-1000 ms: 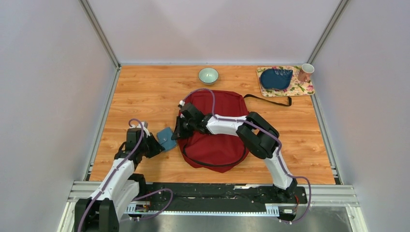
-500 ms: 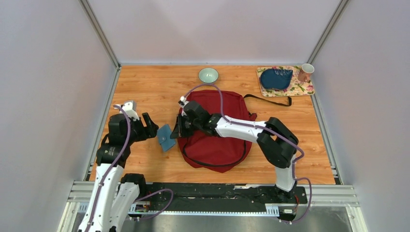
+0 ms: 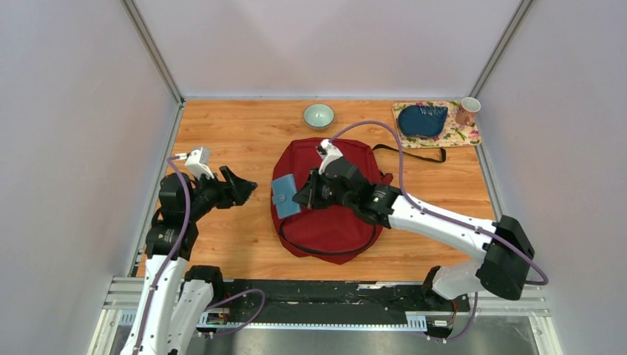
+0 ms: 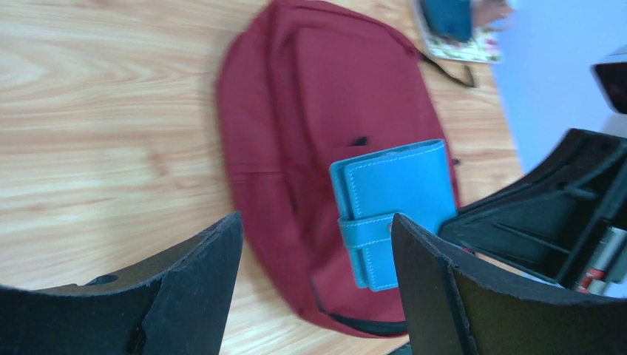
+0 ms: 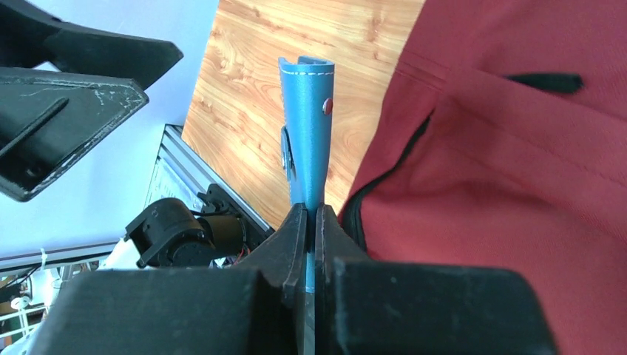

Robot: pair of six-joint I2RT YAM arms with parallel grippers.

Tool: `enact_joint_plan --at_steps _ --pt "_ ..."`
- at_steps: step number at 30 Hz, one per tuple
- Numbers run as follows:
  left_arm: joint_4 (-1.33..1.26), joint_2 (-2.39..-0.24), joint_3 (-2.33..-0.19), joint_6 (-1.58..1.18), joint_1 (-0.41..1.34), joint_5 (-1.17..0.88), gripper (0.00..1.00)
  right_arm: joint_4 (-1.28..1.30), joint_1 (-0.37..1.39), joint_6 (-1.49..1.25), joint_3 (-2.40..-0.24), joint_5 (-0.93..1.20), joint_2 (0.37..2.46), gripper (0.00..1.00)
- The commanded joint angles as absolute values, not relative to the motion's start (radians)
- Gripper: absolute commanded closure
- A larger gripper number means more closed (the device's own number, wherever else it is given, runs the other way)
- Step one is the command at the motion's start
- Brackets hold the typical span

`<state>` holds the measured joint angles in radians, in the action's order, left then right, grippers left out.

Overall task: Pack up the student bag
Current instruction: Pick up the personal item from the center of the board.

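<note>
The student bag (image 3: 329, 222), a dark red backpack, lies flat mid-table; it also shows in the left wrist view (image 4: 296, 133) and the right wrist view (image 5: 517, 163). My right gripper (image 3: 302, 198) is shut on a blue snap-strap wallet (image 3: 285, 195) and holds it edge-up above the bag's left rim. The wallet sticks out past the shut fingers (image 5: 310, 218) in the right wrist view (image 5: 308, 126). My left gripper (image 3: 240, 181) is open and empty, left of the bag, facing the wallet (image 4: 395, 200) between its spread fingers (image 4: 318, 274).
A green bowl (image 3: 319, 115) sits behind the bag. A floral mat (image 3: 458, 137) at the back right carries a dark blue pouch (image 3: 421, 120), with a mug (image 3: 466, 111) beside it. A black strap (image 3: 414, 151) trails right from the bag.
The wallet passed from my left gripper to my right one. The right gripper carried it rightward over the bag's left edge. The left gripper let go, opened and rose.
</note>
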<state>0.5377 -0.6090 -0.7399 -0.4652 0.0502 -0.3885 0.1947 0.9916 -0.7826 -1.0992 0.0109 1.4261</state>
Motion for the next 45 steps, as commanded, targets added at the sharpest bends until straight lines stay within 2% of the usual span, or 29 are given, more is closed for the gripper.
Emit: enact_joint_plan --at_steps 1,11,19,24,28,36,39,40,42,43,45 --pt "0.218 -0.604 -0.612 -0.698 0.052 -0.647 0.19 0.155 0.997 -0.833 -1.002 -0.026 1.298 1.0" --pt "-0.331 -0.644 -0.359 -1.004 0.051 -0.862 0.19 0.066 0.988 -0.902 -0.894 0.043 1.155 1.0" --pt "-0.469 -0.673 -0.319 -1.052 0.066 -0.919 0.19 -0.032 0.983 -0.931 -0.911 0.132 1.183 1.0" --pt "-0.469 -0.675 -0.31 -1.054 0.1 -0.928 0.21 -0.101 0.983 -0.953 -0.913 0.181 1.222 1.0" --pt "-0.472 -0.655 -0.295 -1.054 0.106 -0.914 0.38 -0.121 0.983 -0.963 -0.922 0.213 1.244 1.0" --pt "-0.5 -0.663 -0.293 -1.066 0.104 -0.93 0.56 -0.132 0.983 -0.971 -0.923 0.215 1.258 1.0" --pt "-0.5 -0.658 -0.293 -1.068 0.106 -0.933 0.7 -0.127 0.983 -0.969 -0.925 0.204 1.255 1.0" --pt "-0.497 -0.657 -0.291 -1.068 0.106 -0.933 0.79 -0.126 0.983 -0.971 -0.927 0.201 1.253 1.0" --pt "-0.489 -0.65 -0.291 -1.063 0.104 -0.934 0.89 -0.127 0.983 -0.973 -0.928 0.204 1.252 1.0" --pt "-0.479 -0.649 -0.291 -1.062 0.106 -0.933 0.97 -0.13 0.983 -0.971 -0.928 0.209 1.252 0.98" --pt "-0.457 -0.641 -0.294 -1.052 0.104 -0.919 1.0 -0.135 0.983 -0.974 -0.928 0.212 1.253 0.88"
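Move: The wallet, the task's personal item, hangs in the right fingers, its middle about 3 cm left, 1 cm ahead and 1 cm below that hand. From the empty left hand the wallet is some 11 cm right, level ahead, and 3 cm lower. The backpack's middle lies about 21 cm right, 5 cm ahead and 19 cm below the left hand; its black strap is about 22 cm right, 9 cm back and 20 cm below the left hand. Rolling, left hand goes about 9 cm right and pinches the wallet; right keeps hold, shifting back and up. ##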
